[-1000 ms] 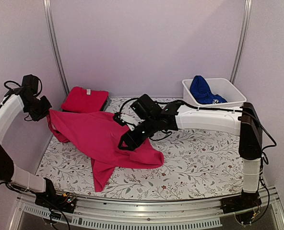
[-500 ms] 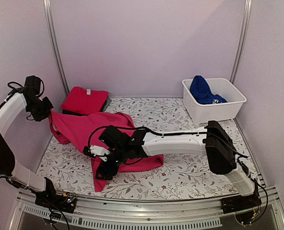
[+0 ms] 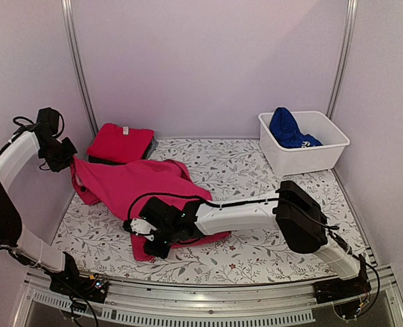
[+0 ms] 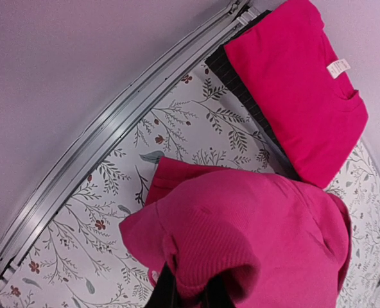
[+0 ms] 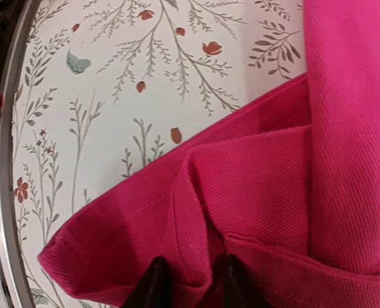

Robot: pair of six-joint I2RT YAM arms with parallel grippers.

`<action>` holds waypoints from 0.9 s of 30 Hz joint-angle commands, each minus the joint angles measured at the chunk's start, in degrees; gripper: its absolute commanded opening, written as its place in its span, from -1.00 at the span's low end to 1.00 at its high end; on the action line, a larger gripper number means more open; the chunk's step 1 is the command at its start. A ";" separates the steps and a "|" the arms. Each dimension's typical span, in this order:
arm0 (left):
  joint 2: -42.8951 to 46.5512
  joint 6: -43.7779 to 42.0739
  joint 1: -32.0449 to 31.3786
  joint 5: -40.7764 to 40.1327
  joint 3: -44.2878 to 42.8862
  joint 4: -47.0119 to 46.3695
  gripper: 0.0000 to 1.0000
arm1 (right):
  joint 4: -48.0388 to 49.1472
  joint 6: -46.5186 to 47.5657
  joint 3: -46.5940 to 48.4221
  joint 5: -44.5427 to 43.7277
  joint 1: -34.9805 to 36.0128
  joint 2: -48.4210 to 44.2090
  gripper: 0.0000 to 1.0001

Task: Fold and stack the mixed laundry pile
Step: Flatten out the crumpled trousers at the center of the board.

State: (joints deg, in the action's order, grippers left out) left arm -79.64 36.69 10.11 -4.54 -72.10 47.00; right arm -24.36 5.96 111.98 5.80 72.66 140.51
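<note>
The magenta-pink garment point(image 3: 133, 184) lies spread over the left half of the floral cloth, its near end bunched at the front. My left gripper point(image 3: 69, 158) is shut on its far-left edge and holds that edge raised; the left wrist view shows ribbed fabric point(image 4: 260, 224) draped over the gripper point(image 4: 190, 289). My right gripper point(image 3: 141, 240) is low at the garment's near corner. In the right wrist view a ridge of the fabric point(image 5: 273, 192) lies between that gripper's closing fingers. A folded red tee point(image 3: 120, 142) lies at the back left on a dark folded garment point(image 4: 241, 90).
A white tub point(image 3: 303, 160) stands at the back right with a royal blue garment point(image 3: 286, 129) in it. The floral cloth point(image 3: 283, 225) covers the table. A metal rail point(image 3: 188, 300) runs along the near edge, close to the right gripper. Walls enclose three sides.
The right arm swung from the garment's middle down to its near-left corner and is closing on a fold there. The near tail of the garment is now bunched shorter. The left gripper kept its hold.
</note>
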 commanded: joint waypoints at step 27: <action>6.36 -2.11 -2.27 0.79 -8.37 12.71 -1.00 | -51.65 -62.02 -44.22 -36.43 -27.38 -88.14 -1.00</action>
State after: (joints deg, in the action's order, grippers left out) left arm -74.11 35.11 7.66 -3.25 -78.28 57.34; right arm -61.60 -40.27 70.83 -22.00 47.35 55.99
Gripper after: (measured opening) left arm 0.050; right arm 0.020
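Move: The right hand is right at the near end of the crumpled trousers, its half-open fingers around the cloth; the trousers' bulk spreads about 22 cm ahead of it. The laundry bin stands roughly 40 cm ahead and 50 cm to its right. The left hand already grips the other end, raised; from it that near end lies some 19 cm back, 27 cm right and 18 cm below, and the folded stack about 22 cm ahead, 10 cm right. Rightward in one fast, rising sweep, the right hand shuts its fingers on the near end of the trousers and carries it some 45 cm across and 26 cm up, arcing forward and then partly back, away from the left hand, while turning about 75 degrees clockwise. The left hand keeps its pinch, easing slightly right, then rising about 5 cm and drawing back a little. ##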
